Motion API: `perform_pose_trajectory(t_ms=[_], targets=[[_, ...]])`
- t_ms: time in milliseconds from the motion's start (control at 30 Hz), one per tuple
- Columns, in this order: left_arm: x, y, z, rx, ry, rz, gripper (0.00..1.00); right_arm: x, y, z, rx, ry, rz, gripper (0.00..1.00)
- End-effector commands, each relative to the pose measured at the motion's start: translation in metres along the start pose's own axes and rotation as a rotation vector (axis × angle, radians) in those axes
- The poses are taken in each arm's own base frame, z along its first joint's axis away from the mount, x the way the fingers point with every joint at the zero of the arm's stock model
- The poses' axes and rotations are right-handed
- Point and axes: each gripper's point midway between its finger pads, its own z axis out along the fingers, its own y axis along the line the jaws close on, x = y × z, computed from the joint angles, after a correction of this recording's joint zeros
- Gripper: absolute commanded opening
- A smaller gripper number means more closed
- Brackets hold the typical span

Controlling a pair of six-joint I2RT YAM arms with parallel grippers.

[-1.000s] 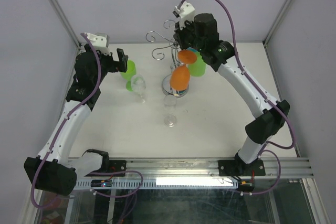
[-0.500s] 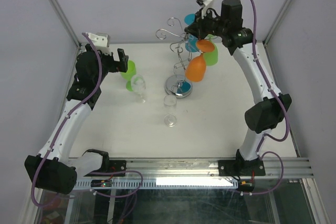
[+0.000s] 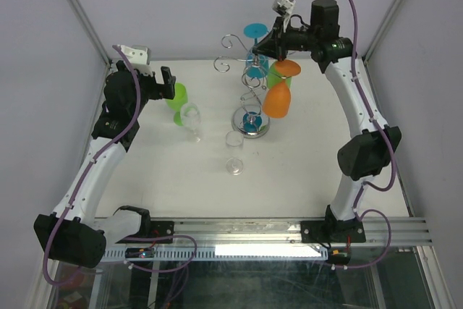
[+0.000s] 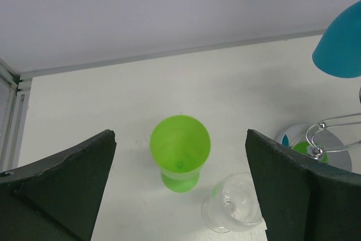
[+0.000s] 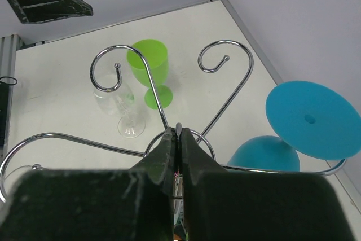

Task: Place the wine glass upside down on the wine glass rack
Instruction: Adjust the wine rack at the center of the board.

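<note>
The chrome wine glass rack [image 3: 248,99] stands at the back of the table, with its scroll arms [image 5: 225,60] spread below my right wrist. My right gripper [image 3: 269,47] [image 5: 178,131] is shut on the tip of the rack's central post. An orange wine glass [image 3: 278,99], a blue one [image 3: 255,63] [image 5: 307,119] and a green one [image 3: 275,77] hang upside down on it. My left gripper [image 3: 168,85] [image 4: 180,134] hovers open above a green wine glass [image 4: 179,142] [image 3: 178,99], which stands upright beside a clear wine glass [image 4: 232,210] [image 3: 191,115].
A second clear glass [image 3: 234,151] stands upright nearer the front, in the middle of the table. The rack's round base [image 4: 304,145] lies right of the clear glass by the left gripper. Grey walls close the table at the back and both sides.
My right gripper has moved to the right, shut on the rack's post. The rack and its hanging glasses shifted right with it. The left arm has not moved.
</note>
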Motion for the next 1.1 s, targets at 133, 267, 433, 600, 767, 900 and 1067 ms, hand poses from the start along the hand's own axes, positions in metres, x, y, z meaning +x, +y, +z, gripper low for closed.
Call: perform_pose_trajectory(t_ms=[133, 267, 433, 600, 767, 900, 1067], targets=[[-0.016, 0.006, -0.002, -0.017, -0.045, 0.019, 0.98, -0.067, 0.022, -0.028, -0.173, -0.173, -0.247, 0.0], [-0.015, 0.006, -0.002, -0.02, -0.044, 0.02, 0.98, -0.062, 0.025, -0.032, -0.229, -0.18, -0.236, 0.0], [-0.015, 0.006, -0.002, -0.018, -0.043, 0.019, 0.98, -0.054, 0.024, -0.033, -0.236, -0.172, -0.223, 0.06], [-0.015, 0.006, -0.002, -0.017, -0.044, 0.019, 0.98, -0.051, 0.021, -0.033, -0.212, -0.164, -0.22, 0.25], [-0.015, 0.005, -0.002, -0.014, -0.043, 0.019, 0.98, -0.05, 0.019, -0.034, -0.185, -0.157, -0.227, 0.36], [-0.016, 0.005, -0.003, -0.014, -0.046, 0.019, 0.97, -0.054, 0.017, -0.037, -0.153, -0.156, -0.23, 0.4], [-0.016, 0.005, -0.003, -0.016, -0.045, 0.019, 0.97, -0.074, 0.016, -0.046, -0.053, -0.198, -0.243, 0.47]])
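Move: My right fingers are already shut on the wire ring at the top of the wine rack, with the rack's base roughly under my right hand, about 35 cm down. Around it hang three glasses, their middles some 8 cm lower: the blue one about 10 cm ahead and 1 cm left, the green 4 cm ahead and 7 cm right, the orange 2 cm back and 9 cm right. From my left hand the ring lies about 5 cm ahead, 25 cm to the right and 7 cm higher. Keeping the rack's top ring pinched, I swing my right hand counter-clockwise by some 10 degrees and draw it about 1.5 cm right and back, turning the rack with me. Then I open the fingers to a bit under half, let go of the ring and rise about 2 cm off it, tilting the hand slightly. ##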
